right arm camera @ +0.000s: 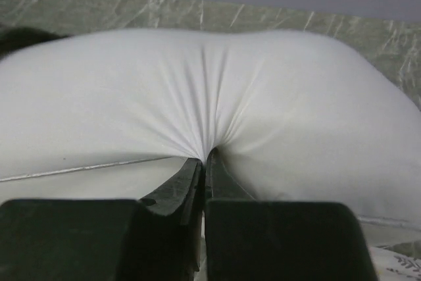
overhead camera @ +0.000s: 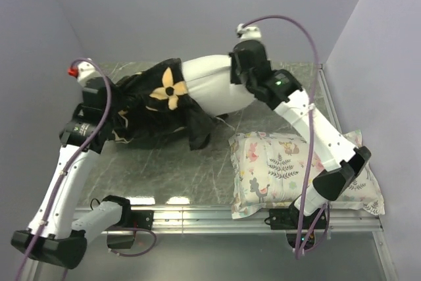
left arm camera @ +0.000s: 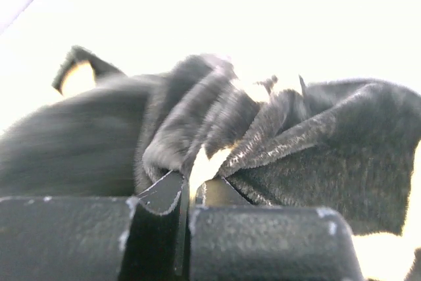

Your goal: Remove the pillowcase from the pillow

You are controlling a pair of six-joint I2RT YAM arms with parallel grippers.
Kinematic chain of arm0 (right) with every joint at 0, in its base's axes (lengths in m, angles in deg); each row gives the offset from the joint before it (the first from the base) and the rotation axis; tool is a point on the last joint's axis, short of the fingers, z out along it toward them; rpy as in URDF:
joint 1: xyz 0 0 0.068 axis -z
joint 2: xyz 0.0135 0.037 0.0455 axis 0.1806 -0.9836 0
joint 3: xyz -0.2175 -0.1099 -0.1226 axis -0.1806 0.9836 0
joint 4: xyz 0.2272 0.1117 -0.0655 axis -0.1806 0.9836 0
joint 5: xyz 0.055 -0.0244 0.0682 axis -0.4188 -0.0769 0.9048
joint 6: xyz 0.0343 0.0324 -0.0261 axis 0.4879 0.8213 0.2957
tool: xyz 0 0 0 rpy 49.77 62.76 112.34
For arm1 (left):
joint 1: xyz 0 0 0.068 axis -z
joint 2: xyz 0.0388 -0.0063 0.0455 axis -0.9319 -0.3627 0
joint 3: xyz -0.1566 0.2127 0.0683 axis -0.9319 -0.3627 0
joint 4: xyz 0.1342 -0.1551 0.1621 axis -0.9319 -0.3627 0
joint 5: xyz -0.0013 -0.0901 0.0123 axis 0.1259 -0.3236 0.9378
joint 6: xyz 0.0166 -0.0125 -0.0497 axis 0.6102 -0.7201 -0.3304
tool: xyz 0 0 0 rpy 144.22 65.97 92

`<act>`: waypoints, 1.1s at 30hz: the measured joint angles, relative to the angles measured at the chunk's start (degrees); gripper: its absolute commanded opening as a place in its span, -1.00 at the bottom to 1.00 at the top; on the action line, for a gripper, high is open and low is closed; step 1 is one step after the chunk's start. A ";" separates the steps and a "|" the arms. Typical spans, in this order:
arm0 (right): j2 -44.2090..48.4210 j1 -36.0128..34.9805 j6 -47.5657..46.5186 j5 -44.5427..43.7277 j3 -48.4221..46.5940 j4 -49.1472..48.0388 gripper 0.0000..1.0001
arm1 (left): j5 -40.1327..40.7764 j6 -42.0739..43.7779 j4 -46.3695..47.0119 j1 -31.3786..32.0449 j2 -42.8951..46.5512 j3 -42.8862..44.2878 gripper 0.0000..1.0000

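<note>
The black pillowcase point(overhead camera: 154, 106) with a tan flower print lies bunched at the back left, covering the left part of the plain white pillow point(overhead camera: 214, 83), whose right half is bare. My left gripper point(left arm camera: 194, 182) is shut on a fold of the black pillowcase point(left arm camera: 289, 156); in the top view the left gripper point(overhead camera: 108, 113) is at the cover's left end. My right gripper point(right arm camera: 207, 156) is shut on a pinch of the white pillow point(right arm camera: 197, 90), with creases fanning out from the tips. Seen from above, the right gripper point(overhead camera: 242, 74) is at the pillow's right end.
A smaller white pillow with pastel floral print point(overhead camera: 289, 169) lies at the front right, under the right arm. The marbled table point(overhead camera: 177, 169) ends in a metal rail point(overhead camera: 197, 214) at the near edge. Grey walls close in the back and both sides.
</note>
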 measured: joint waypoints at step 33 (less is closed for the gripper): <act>-32.13 16.55 4.96 14.99 -16.20 -10.49 0.07 | -17.99 4.83 8.76 -9.22 -8.13 7.39 0.99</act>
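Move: The black pillowcase hangs from the left hand's shut fingers, its middle about 6 cm ahead, 9 cm right and 14 cm lower. The right hand grips the white pillow, whose middle lies some 5 cm ahead, 5 cm left and 12 cm below. The patterned pillow lies roughly 18 cm back and 27 cm right of the right hand, 29 cm lower. The white pillow's middle is around 12 cm ahead, 26 cm right and 9 cm below the left hand. Held aloft between both grippers, pillowcase and pillow are first tugged about 10 cm apart sideways, then carried forward and down together. The left hand opens wide after some 13 cm forward, then rises and swings back and right, clear of the cloth. The right goes on forward and down, some 18 cm out, easing its fingers half open around a fold of the pillow. ##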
